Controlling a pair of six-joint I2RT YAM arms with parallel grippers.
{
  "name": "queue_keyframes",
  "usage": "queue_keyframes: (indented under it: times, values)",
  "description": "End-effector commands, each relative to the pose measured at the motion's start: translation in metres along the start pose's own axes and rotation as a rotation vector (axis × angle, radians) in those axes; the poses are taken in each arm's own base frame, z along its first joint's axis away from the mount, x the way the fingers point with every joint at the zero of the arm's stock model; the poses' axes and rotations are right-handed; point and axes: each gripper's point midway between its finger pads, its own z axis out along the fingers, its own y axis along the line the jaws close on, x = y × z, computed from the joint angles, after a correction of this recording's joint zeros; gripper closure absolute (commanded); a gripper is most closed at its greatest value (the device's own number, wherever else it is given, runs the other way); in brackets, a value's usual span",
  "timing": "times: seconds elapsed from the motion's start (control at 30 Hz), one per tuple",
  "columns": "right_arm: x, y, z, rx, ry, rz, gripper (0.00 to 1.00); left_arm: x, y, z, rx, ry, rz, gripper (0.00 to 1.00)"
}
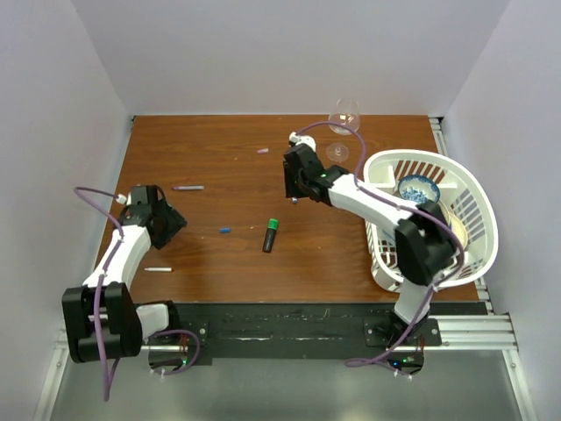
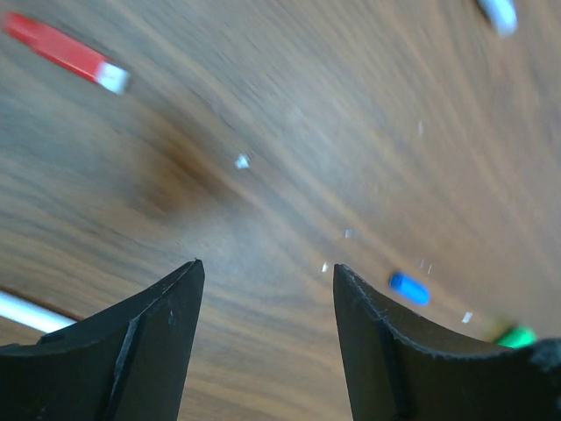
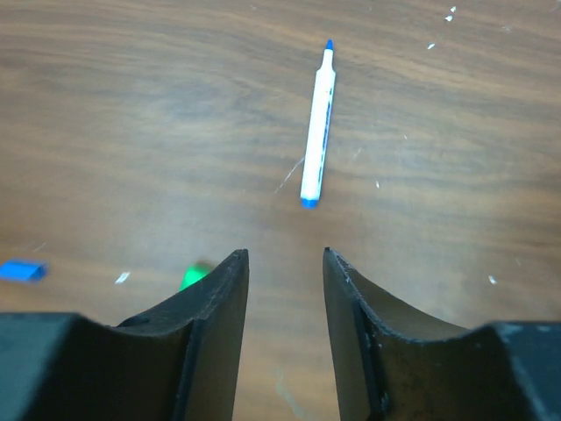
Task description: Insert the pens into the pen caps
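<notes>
In the top view a black marker (image 1: 269,239) with a green cap (image 1: 273,224) lies mid-table, with a blue cap (image 1: 225,230) to its left. Also on the table are a thin grey pen (image 1: 188,188), a pale pink cap (image 1: 261,151) and a white pen (image 1: 158,269). My left gripper (image 1: 171,221) is open over bare wood; its own view (image 2: 267,266) shows the blue cap (image 2: 409,288) to the right of its fingers. My right gripper (image 1: 294,193) is open and empty (image 3: 285,252). A white pen with a blue tip (image 3: 316,127) lies ahead of it.
A white basket (image 1: 473,189) holding a blue-patterned bowl (image 1: 419,188) stands at the right edge. A wine glass (image 1: 344,118) stands at the back, close behind the right arm. A red-and-white piece (image 2: 66,53) lies far left in the left wrist view. White walls enclose the table.
</notes>
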Motion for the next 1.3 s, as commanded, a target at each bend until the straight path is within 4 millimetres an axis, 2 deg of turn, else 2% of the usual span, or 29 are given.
queue_keyframes:
  times: [0.0,0.1,0.13,0.27,0.47,0.6,0.93,1.07,1.27]
  values:
    - [-0.019,-0.005,0.033,0.086,-0.035,0.011,0.58,-0.006,-0.028,-0.016,0.21,-0.061,0.151,0.35]
    - [-0.008,-0.006,0.061,0.118,0.015,-0.008,0.6,-0.007,-0.057,-0.036,0.389,-0.103,0.223,0.35]
    - [-0.001,-0.008,0.069,0.134,0.033,-0.021,0.61,-0.006,-0.058,-0.038,0.408,-0.108,0.231,0.35]
    - [0.0,-0.016,0.085,0.178,0.046,-0.06,0.64,-0.007,-0.06,-0.046,0.432,-0.135,0.23,0.34]
    - [0.009,-0.023,0.099,0.19,0.077,-0.092,0.67,-0.002,-0.063,-0.046,0.446,-0.114,0.245,0.34]
    - [0.015,-0.024,0.102,0.18,0.094,-0.097,0.69,0.0,-0.065,-0.048,0.464,-0.116,0.256,0.34]
    - [0.049,-0.032,0.107,0.192,0.175,-0.129,0.77,0.001,-0.071,-0.049,0.488,-0.1,0.276,0.34]
    - [0.058,-0.037,0.106,0.199,0.197,-0.15,0.78,0.001,-0.077,-0.054,0.517,-0.087,0.283,0.33]
    - [0.078,-0.038,0.102,0.186,0.251,-0.18,0.83,0.015,-0.097,-0.063,0.577,-0.046,0.318,0.33]
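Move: The white pen's middle lies about 8 cm ahead of the right hand, 1 cm right and 12 cm below. From this hand the green-capped marker is some 8 cm back and 6 cm left, the wine glass 21 cm ahead and 16 cm right. For the left hand, the blue cap is roughly 4 cm ahead, 11 cm right and 5 cm down; a pale pen lies 6 cm back and 5 cm left of this hand. Right fingers pinch the rear part of the white pen, near its blue end, after sinking about 11 cm and reaching some 5 cm forward while closing from half open, with a slight roll. Meanwhile the empty left hand swings about 7 cm right towards the blue cap, rising some 5 cm, turning clockwise and tipping its fingers up, still open. ##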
